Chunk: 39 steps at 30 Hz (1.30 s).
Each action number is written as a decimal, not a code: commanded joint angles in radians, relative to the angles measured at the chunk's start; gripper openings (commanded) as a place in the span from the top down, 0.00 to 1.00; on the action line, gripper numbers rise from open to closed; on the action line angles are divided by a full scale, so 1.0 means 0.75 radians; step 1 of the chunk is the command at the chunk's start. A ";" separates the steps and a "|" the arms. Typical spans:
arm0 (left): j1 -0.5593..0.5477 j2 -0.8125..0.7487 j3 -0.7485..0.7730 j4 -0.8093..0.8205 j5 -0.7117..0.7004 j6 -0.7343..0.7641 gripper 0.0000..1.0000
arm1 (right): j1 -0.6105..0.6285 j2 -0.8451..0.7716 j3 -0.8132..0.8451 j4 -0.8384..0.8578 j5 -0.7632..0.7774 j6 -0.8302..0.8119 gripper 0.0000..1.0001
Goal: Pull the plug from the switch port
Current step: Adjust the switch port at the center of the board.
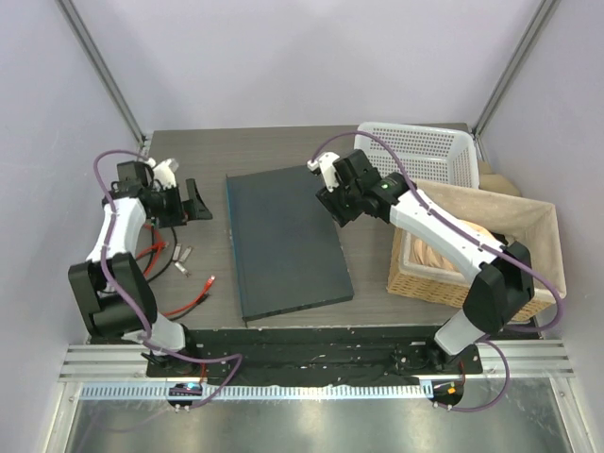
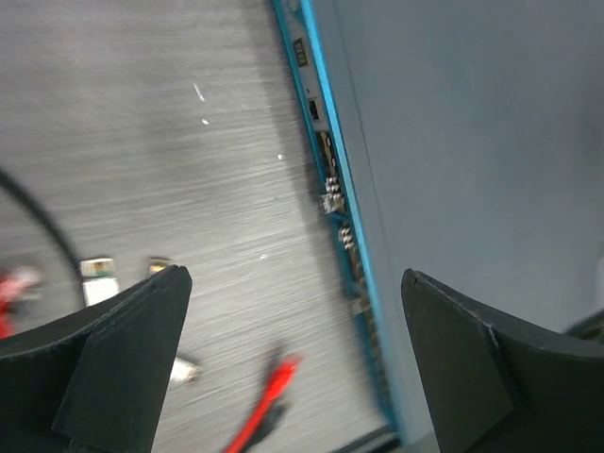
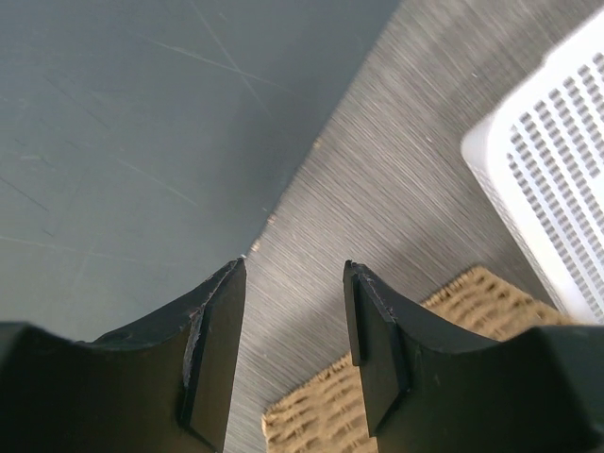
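The switch (image 1: pixel 283 241) is a flat slate-grey box lying in the middle of the table. Its bluish port edge (image 2: pixel 332 189) faces left. A red cable ends in a plug (image 1: pixel 209 280) that lies loose on the table, left of the switch and clear of its ports; this plug (image 2: pixel 281 370) appears blurred in the left wrist view. My left gripper (image 1: pixel 194 201) hovers at the far left, and this left gripper (image 2: pixel 294 276) is wide open and empty. My right gripper (image 1: pixel 332 204) hangs over the switch's right edge; this right gripper (image 3: pixel 293 269) is open with nothing between its fingers.
A white perforated basket (image 1: pixel 415 151) stands at the back right, with a cloth-lined wicker basket (image 1: pixel 491 250) in front of it. Small silver connectors (image 1: pixel 183 255) and a black cable (image 1: pixel 160 260) lie with the red cable's loops near the left arm.
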 commanded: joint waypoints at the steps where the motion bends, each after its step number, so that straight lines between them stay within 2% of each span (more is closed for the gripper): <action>1: 0.031 0.058 -0.091 0.184 -0.021 -0.499 0.00 | 0.045 0.049 0.089 0.043 -0.022 0.028 0.47; 3: 0.047 0.039 -0.106 0.170 -0.079 -0.521 0.00 | 0.059 0.071 0.109 0.043 -0.016 0.030 0.47; 4: 0.055 0.054 -0.102 0.166 -0.026 -0.534 0.00 | 0.061 0.075 0.113 0.041 -0.016 0.029 0.47; 9: 0.057 0.111 -0.098 0.223 0.001 -0.687 0.00 | 0.084 0.110 0.120 0.045 -0.022 0.045 0.47; 12: 0.061 0.180 -0.078 0.266 0.166 -0.681 0.01 | 0.094 0.118 0.118 0.043 -0.022 0.053 0.47; 13: 0.061 0.197 -0.075 0.280 0.230 -0.649 0.06 | 0.094 0.126 0.120 0.041 -0.016 0.057 0.47; 14: 0.063 0.233 -0.059 0.297 0.400 -0.610 0.14 | 0.098 0.130 0.122 0.037 -0.016 0.059 0.47; 15: 0.065 0.254 -0.031 0.269 0.467 -0.522 0.25 | 0.098 0.134 0.126 0.031 -0.014 0.061 0.46; 16: 0.065 0.285 0.083 0.197 0.532 -0.218 0.27 | 0.102 0.141 0.132 0.025 -0.010 0.061 0.47; 17: 0.063 0.340 0.157 -0.062 0.484 0.034 0.29 | 0.102 0.143 0.138 0.021 -0.010 0.061 0.47; 18: 0.067 0.368 0.214 -0.172 0.472 0.252 0.30 | 0.104 0.145 0.142 0.019 -0.002 0.063 0.47; 19: 0.076 0.387 0.284 -0.412 0.478 0.788 0.29 | 0.104 0.149 0.144 0.015 0.000 0.059 0.47; 21: 0.108 0.404 0.277 -0.541 0.429 1.181 0.26 | 0.104 0.151 0.142 0.015 0.012 0.057 0.47; 22: 0.123 0.399 0.222 -0.582 0.429 1.525 0.26 | 0.102 0.153 0.134 0.015 0.017 0.051 0.47; 23: 0.131 0.391 0.187 -0.552 0.410 1.593 0.26 | 0.104 0.155 0.130 0.013 0.015 0.051 0.47; 25: 0.133 0.395 0.115 -0.434 0.420 1.618 0.26 | 0.108 0.163 0.128 0.011 0.017 0.053 0.47; 27: 0.125 0.454 0.111 -0.458 0.471 1.704 0.28 | 0.112 0.177 0.134 0.004 0.023 0.053 0.47; 30: 0.113 0.524 0.143 -0.478 0.522 1.671 0.29 | 0.126 0.200 0.164 -0.010 0.043 0.045 0.47; 33: 0.102 0.526 0.097 -0.407 0.553 1.643 0.30 | 0.137 0.232 0.191 -0.012 0.049 0.043 0.47; 37: 0.025 0.487 0.025 -0.180 0.439 1.559 0.29 | 0.157 0.296 0.244 -0.012 0.031 0.057 0.47; 39: -0.010 0.498 0.035 -0.171 0.408 1.555 0.29 | 0.173 0.329 0.277 -0.014 0.017 0.059 0.48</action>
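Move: The switch's port edge lies about 11 cm to the right of my left hand, level with it fore and aft, some 11 cm below. The loose white plugs sit about 2 cm back and 3 cm left of that hand; the red plug tip is 10 cm back and 4 cm right of it. From my right hand, over the far long edge, the switch's middle is roughly 13 cm left, 2 cm ahead and 16 cm down; the wicker basket is about 33 cm right, 2 cm back, 11 cm below. I sink my left hand about 10 cm to just above the table beside the port edge, edging forward, then 3–4 cm back. Its wrist first swings some 20 degrees counter-clockwise, then reverses to end about 50 degrees clockwise of where it began, fingers slanting down rightward at the ports and narrowed from wide open to roughly three-quarters. Meanwhile my half-open right hand slides 5 cm left over the switch, sinking 4 cm. ##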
